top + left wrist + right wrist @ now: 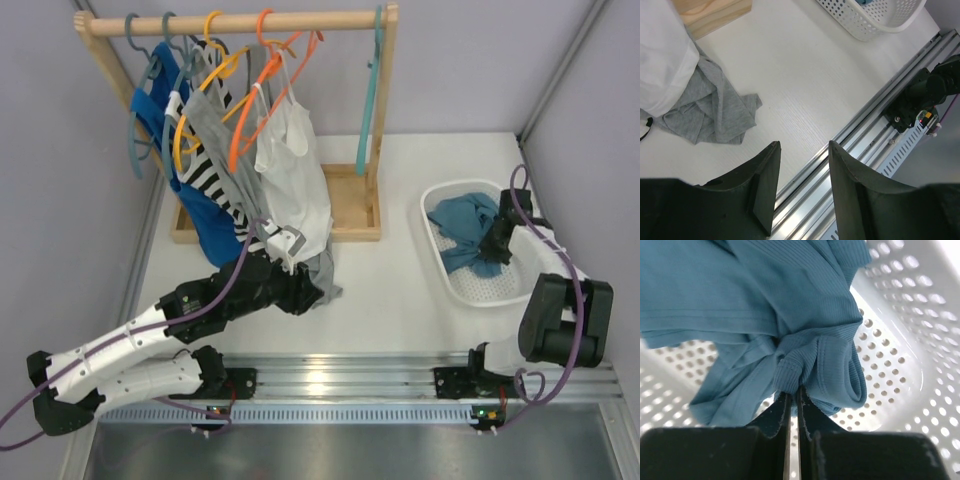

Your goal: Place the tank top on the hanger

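Observation:
The dusty teal-blue tank top [468, 228] lies bunched in the white perforated basket [446, 194] at the right. My right gripper [497, 243] is down in the basket, shut on a ribbed fold of the tank top [805, 360]; its jaws are nearly together with fabric pinched at the tips [792, 392]. The light teal hanger [372, 88] hangs alone at the right end of the wooden rail. My left gripper [312, 296] is open and empty, well above the table near the front rail [802, 150], beside a grey garment.
A wooden rack [240, 22] at the back left holds orange and grey-blue hangers with royal-blue, striped, grey and white tops [295, 180]. A grey garment [710, 112] trails on the table by the rack base [715, 12]. Aluminium rails [330, 385] run along the near edge.

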Available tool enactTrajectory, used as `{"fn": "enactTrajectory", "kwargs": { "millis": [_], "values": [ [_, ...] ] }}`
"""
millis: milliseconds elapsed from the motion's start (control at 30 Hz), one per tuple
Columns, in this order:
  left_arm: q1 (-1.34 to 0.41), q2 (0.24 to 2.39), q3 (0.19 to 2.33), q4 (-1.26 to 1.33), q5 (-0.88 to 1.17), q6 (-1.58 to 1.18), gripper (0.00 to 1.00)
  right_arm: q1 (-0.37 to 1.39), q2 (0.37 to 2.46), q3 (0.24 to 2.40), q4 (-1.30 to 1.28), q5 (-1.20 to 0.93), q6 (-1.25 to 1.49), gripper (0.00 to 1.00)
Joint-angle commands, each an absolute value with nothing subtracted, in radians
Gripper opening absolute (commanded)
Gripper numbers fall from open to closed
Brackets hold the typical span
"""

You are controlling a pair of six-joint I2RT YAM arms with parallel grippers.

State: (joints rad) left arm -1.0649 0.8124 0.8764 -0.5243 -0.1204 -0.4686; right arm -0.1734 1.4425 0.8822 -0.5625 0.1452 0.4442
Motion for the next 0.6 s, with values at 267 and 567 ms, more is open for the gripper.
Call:
{"fn": "enactTrajectory", "kwargs": {
  "millis": [267, 567],
  "values": [
    [-1.068, 0.828, 0.908, -0.495, -0.138, -0.454, 0.49, -0.149, 1.155, 1.432, -0.825, -0.04, 0.416, 0.0],
    [-1.068, 0.839, 0.917, -0.483, -0.14, -0.457, 0.49, -0.051, 1.16, 1.876, -0.848, -0.179, 0.443, 0.0]
  ]
}}
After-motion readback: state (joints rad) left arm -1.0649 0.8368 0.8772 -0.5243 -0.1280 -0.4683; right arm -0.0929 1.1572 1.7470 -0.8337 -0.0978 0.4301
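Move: The right gripper, low inside the white basket, already has the blue tank top pinched; the bulk of the cloth lies about 4 cm ahead and 5 cm to its left. The free teal hanger on the rack is some 30 cm to its left, 10 cm ahead and 35 cm higher; the white top hangs roughly 14 cm left of that hanger, 4 cm nearer and 10 cm lower. From the left gripper the teal hanger lies about 26 cm ahead, 11 cm right and 17 cm up. Keep the right gripper shut on the tank top's edge and haul it fast, nearly straight up out of the basket by about 40 cm, bowing a little forward at first and then easing back and some 6 cm left, closer to the teal hanger. As it climbs, tilt the fingers up by roughly 50 degrees, from pointing down to pointing out ahead, and swing them slightly counter-clockwise. ##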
